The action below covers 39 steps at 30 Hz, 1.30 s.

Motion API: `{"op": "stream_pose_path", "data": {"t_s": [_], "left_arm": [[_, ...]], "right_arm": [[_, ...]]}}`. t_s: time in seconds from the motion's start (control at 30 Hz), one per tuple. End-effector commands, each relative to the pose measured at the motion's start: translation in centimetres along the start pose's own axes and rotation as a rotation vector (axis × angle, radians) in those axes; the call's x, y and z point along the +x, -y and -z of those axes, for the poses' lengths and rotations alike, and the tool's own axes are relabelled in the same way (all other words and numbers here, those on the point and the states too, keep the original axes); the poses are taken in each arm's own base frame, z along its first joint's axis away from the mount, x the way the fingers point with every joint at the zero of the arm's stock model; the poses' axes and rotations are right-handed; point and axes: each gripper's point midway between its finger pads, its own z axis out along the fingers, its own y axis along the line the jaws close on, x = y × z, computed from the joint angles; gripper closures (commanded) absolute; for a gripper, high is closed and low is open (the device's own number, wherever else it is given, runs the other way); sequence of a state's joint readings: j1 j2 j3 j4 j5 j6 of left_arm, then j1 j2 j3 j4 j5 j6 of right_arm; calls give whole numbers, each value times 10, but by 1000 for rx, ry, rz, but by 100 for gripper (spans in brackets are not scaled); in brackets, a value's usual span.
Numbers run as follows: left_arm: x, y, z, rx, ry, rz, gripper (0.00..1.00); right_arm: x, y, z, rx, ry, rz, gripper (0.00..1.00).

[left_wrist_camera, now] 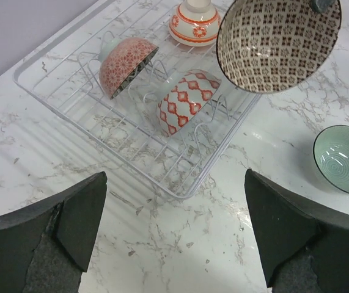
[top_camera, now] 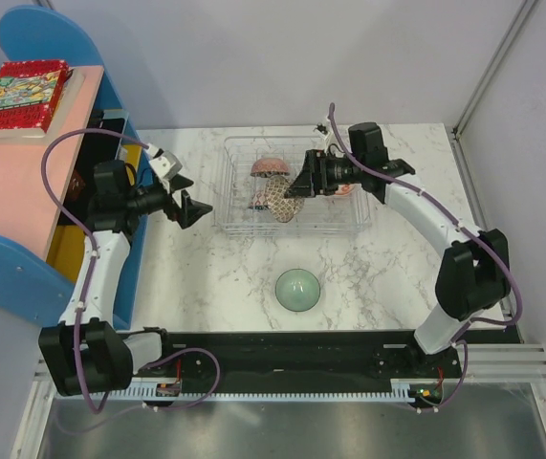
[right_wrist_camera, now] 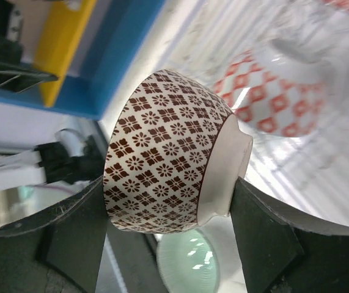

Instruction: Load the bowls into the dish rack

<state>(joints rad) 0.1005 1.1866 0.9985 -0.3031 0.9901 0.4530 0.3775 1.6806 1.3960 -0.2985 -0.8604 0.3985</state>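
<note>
The clear dish rack [top_camera: 229,225] sits at the back middle of the marble table. A reddish floral bowl [left_wrist_camera: 125,64] and an orange-red lattice bowl [left_wrist_camera: 183,101] stand on edge in it, and an orange-ringed bowl [left_wrist_camera: 194,21] sits at its far side. My right gripper [right_wrist_camera: 168,195] is shut on a beige bowl with a brown lattice pattern [right_wrist_camera: 162,159], held on its side above the rack [top_camera: 303,182]. A pale mint-green bowl [top_camera: 298,289] rests on the table in front of the rack. My left gripper [top_camera: 188,208] hangs open and empty just left of the rack.
A blue and pink shelf unit [top_camera: 24,191] with a book [top_camera: 19,96] on top stands along the left edge, close behind the left arm. Grey walls close in the back and right sides. The arm bases sit on a black rail [top_camera: 282,354] at the near edge.
</note>
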Motion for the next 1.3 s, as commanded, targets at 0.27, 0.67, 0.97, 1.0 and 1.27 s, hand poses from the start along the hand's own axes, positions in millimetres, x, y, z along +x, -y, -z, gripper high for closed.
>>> {"op": "stream_pose_path", "data": {"t_s": [0.27,0.67,0.97,1.0,1.27], "left_arm": [[44,10,3,70,-22,131,0],[48,20,8,74,-17,109,0],[51,23,7,90,-13,117,0],[51,23,7,90,-14,119,0],[55,24,7,95,-16,129,0]], "right_arm": [[-54,68,79,710,127,271,100],[-22,136,75,943,-48,257,100],[-24,160,65,1073,-94,333,100],[-25,159,63,1087,-91,351,100],[-40,171,52,1182,-77,429,100]]}}
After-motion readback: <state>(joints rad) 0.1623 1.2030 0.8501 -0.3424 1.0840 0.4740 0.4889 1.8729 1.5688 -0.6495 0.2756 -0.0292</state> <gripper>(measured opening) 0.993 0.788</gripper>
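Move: The right hand still holds the brown-patterned bowl and is bound for the free front-right part of the dish rack, about 9 cm ahead, 12 cm to its right and 16 cm down. The flower bowl sits about 5 cm beyond that place; the diamond bowl lies some 10 cm ahead and 7 cm left of this hand, the pink bowl about 8 cm farther out behind it. From the left hand, the free place is about 10 cm ahead and 35 cm to the right. Keeping its grip on the brown-patterned bowl, the right arm first swings it right and forward across the rack, about 12 cm right and 8 cm forward in all, then sinks some 11 cm towards the free place in front of the flower bowl, the wrist rolling about 60 degrees so that fingers which pointed left now point forward and down. The empty left hand, fingers still wide open, lowers about 6 cm on the rack's left side, easing back slightly and tipping down. ##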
